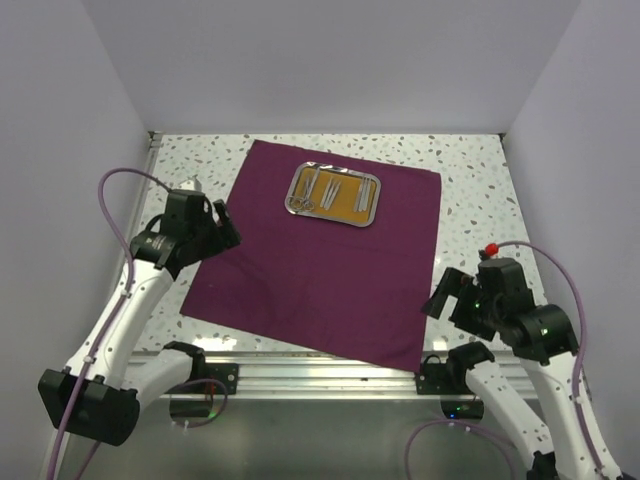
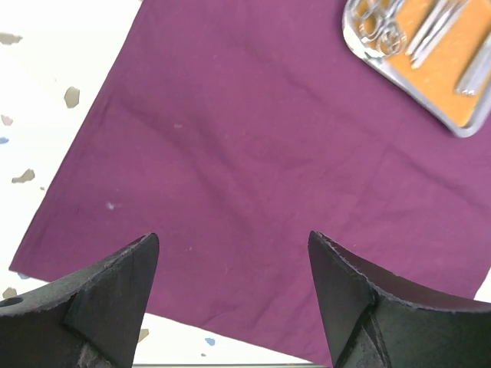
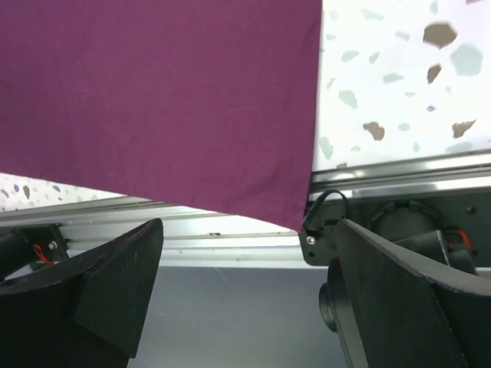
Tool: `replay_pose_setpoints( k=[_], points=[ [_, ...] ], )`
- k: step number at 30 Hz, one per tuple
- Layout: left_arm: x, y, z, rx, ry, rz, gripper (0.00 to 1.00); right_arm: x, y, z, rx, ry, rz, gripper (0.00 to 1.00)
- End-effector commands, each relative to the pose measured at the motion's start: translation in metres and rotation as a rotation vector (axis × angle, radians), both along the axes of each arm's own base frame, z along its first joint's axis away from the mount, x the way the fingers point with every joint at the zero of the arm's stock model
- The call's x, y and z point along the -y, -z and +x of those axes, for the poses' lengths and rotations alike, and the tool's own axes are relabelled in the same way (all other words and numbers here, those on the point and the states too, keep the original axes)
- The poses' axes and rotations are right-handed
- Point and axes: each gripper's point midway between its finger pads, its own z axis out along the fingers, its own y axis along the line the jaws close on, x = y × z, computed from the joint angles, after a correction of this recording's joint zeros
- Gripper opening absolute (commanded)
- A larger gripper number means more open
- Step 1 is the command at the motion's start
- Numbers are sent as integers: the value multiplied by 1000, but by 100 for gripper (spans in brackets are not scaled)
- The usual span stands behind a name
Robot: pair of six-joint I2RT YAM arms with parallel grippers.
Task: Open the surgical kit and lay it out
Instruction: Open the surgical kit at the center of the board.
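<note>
The dark purple cloth wrap (image 1: 325, 255) lies spread flat on the table, its near right corner (image 3: 295, 218) hanging over the front rail. A small steel tray (image 1: 296, 192) with an orange-brown liner rests on the cloth's far part and holds several thin silver instruments (image 1: 322, 189), also in the left wrist view as instruments (image 2: 430, 27). My left gripper (image 1: 214, 217) hovers open at the cloth's left edge, nothing between its fingers (image 2: 115, 295). My right gripper (image 1: 441, 293) stands open by the cloth's near right edge, empty, its fingers (image 3: 115, 284) wide apart.
The speckled white table (image 1: 470, 190) is walled on three sides. An aluminium rail (image 1: 300, 375) with the arm bases runs along the near edge. A small red knob (image 1: 491, 247) sits on the right arm.
</note>
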Motion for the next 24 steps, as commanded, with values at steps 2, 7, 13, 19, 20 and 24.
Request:
replay_pose_setpoints(
  k=[2,7,13,19,20,24],
  points=[
    [-1,5,1,-18,-21,9,83,6,-32,36,69,-23,-89,98],
    [4,3,45,5,33,66,87,-10,-46,107,98,-20,-107,98],
    [4,21,133,-3,69,58,89,-4,-23,186,37,94,-115,99],
    [-14,52,221,-34,102,41,88,29,3,265,5,235,-64,97],
    [-15,55,231,-33,112,37,88,37,21,276,-42,249,-79,96],
    [-18,72,265,-23,147,47,87,53,32,325,-33,270,-109,93]
  ],
)
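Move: Each empty hand seems bound for a far corner of the open purple cloth: from the left hand, the far-left corner is about 41 cm ahead, 1 cm right and 18 cm down; from the right hand, the far-right one is some 46 cm ahead, 6 cm right and 16 cm down. The instrument tray is about 22 cm ahead and 23 cm right of the left hand, and 39 cm ahead and 22 cm left of the right. No grip is taken: both open hands head out over the cloth's sides towards its far corners. The left reaches forward about 24 cm while sinking 9, its fingers tipping slightly down; the right rises briefly, then goes about 28 cm forward, sinking on the way and veering a little right as its wrist turns some 15 degrees clockwise. ##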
